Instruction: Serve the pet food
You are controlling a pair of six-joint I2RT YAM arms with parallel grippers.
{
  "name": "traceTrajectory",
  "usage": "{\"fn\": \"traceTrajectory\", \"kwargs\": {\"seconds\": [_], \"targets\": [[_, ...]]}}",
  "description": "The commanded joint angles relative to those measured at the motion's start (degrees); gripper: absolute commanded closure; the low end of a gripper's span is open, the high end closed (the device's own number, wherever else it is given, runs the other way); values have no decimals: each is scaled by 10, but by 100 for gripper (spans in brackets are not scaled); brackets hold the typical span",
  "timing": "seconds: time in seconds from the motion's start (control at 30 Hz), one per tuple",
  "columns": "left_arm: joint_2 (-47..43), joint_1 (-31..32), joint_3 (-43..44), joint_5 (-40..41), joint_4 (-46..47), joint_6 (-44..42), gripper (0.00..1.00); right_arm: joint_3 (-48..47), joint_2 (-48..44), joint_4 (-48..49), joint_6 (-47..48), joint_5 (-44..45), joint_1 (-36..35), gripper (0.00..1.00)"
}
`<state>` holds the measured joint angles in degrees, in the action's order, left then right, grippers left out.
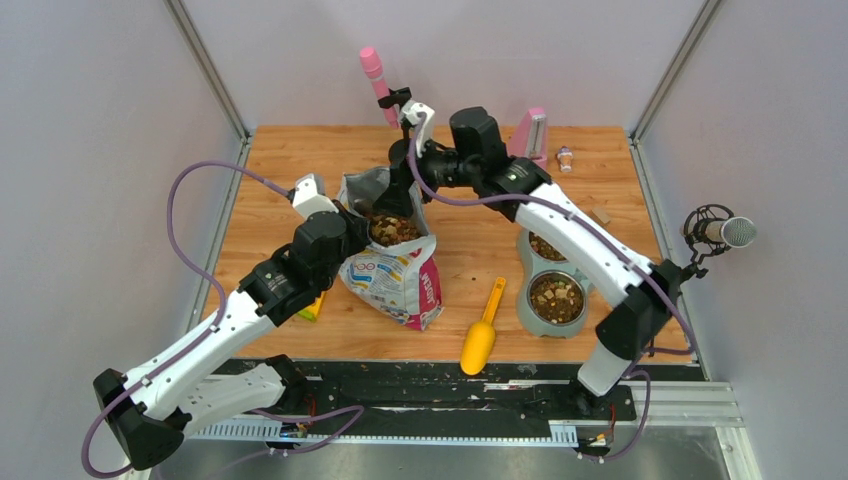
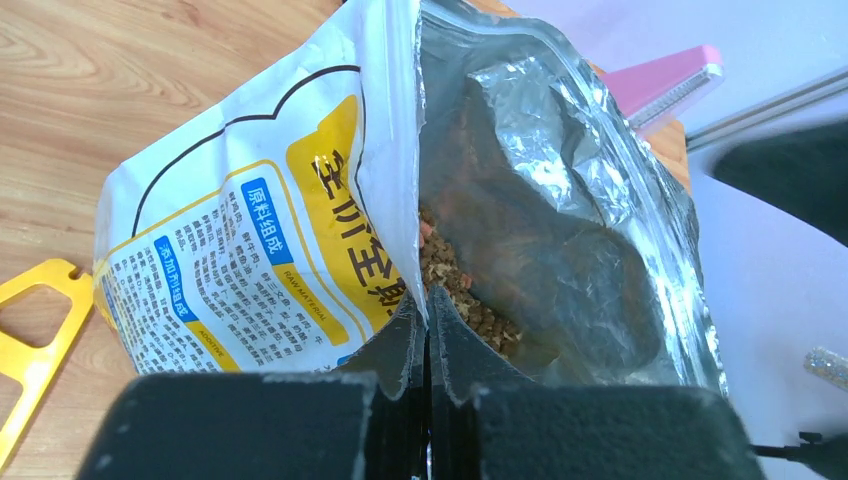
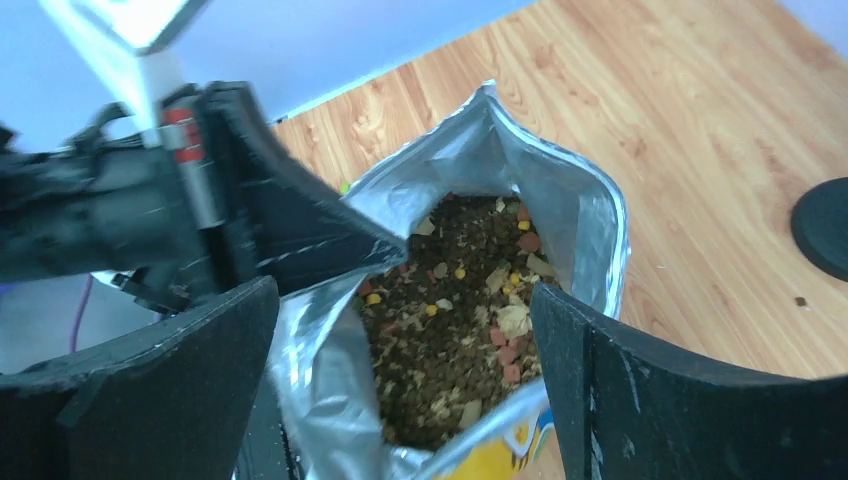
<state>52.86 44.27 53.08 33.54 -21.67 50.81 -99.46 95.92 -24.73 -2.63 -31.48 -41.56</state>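
The pet food (image 1: 393, 231) fills the open mouth of a printed foil bag (image 1: 400, 285) standing mid-table. In the left wrist view, my left gripper (image 2: 428, 312) is shut on the bag's rim beside the kibble (image 2: 455, 290), holding the mouth open. My right gripper (image 3: 405, 290) hovers open just above the mouth. Its two fingers (image 3: 640, 400) spread on either side of the kibble (image 3: 460, 310), and nothing is gripped. From above, the right gripper (image 1: 402, 192) is at the bag's far side and the left gripper (image 1: 352, 218) at its left rim. More kibble (image 1: 556, 297) lies in the twin bowl.
A grey twin bowl (image 1: 522, 300) stands to the right of the bag. A yellow scoop (image 1: 482, 330) lies on the wood between bag and bowl, near the front edge. Pink items (image 1: 375, 75) stand at the back. A yellow piece (image 2: 35, 330) lies left of the bag.
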Motion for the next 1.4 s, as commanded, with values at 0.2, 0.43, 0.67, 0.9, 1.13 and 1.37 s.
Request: {"fn": "traceTrajectory", "kwargs": {"seconds": [0.2,0.43,0.67,0.9,1.13,1.37], "targets": [[-33,6,14,44,132,28,100,212,-215,38,-25,45,-4,0],[-34,6,15,53,127,22,100,267,-231,43,7,64,-31,0],[-36,6,18,52,128,0,100,260,-187,70,17,94,-33,8],[-41,6,34,61,142,-61,93,284,-189,108,35,73,-44,69],[-7,5,72,68,247,-299,11,300,-207,123,54,80,-43,99],[76,-54,241,-78,196,-628,0,296,-217,98,85,66,-44,100]]}}
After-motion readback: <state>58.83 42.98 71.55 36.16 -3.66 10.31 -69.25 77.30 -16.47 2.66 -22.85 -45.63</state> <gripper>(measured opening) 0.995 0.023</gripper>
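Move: The free, open right hand hovers over the far side of the pet food bag's mouth; the near right corner of the rim lies some 6 cm back, 5 cm right and 7 cm below. From that hand, the yellow scoop is about 18 cm back, 16 cm right, and the near bowl 14 cm back, 30 cm right, both roughly 30 cm below. The left hand still pinches the bag's left rim; the near right corner is about 10 cm to its right, 2 cm back, roughly level. Swing the open right gripper back and to the right about 10 cm, rising slightly, then sink it about 10 cm onto the bag's near right rim corner, easing a little forward and left, and pinch the rim. Hold the left gripper still on its rim meanwhile; once the right closes, open the left wide, lift it clear about 17 cm and slightly forward, tipping its fingers up nearly 30 degrees and rolling its left side up. ##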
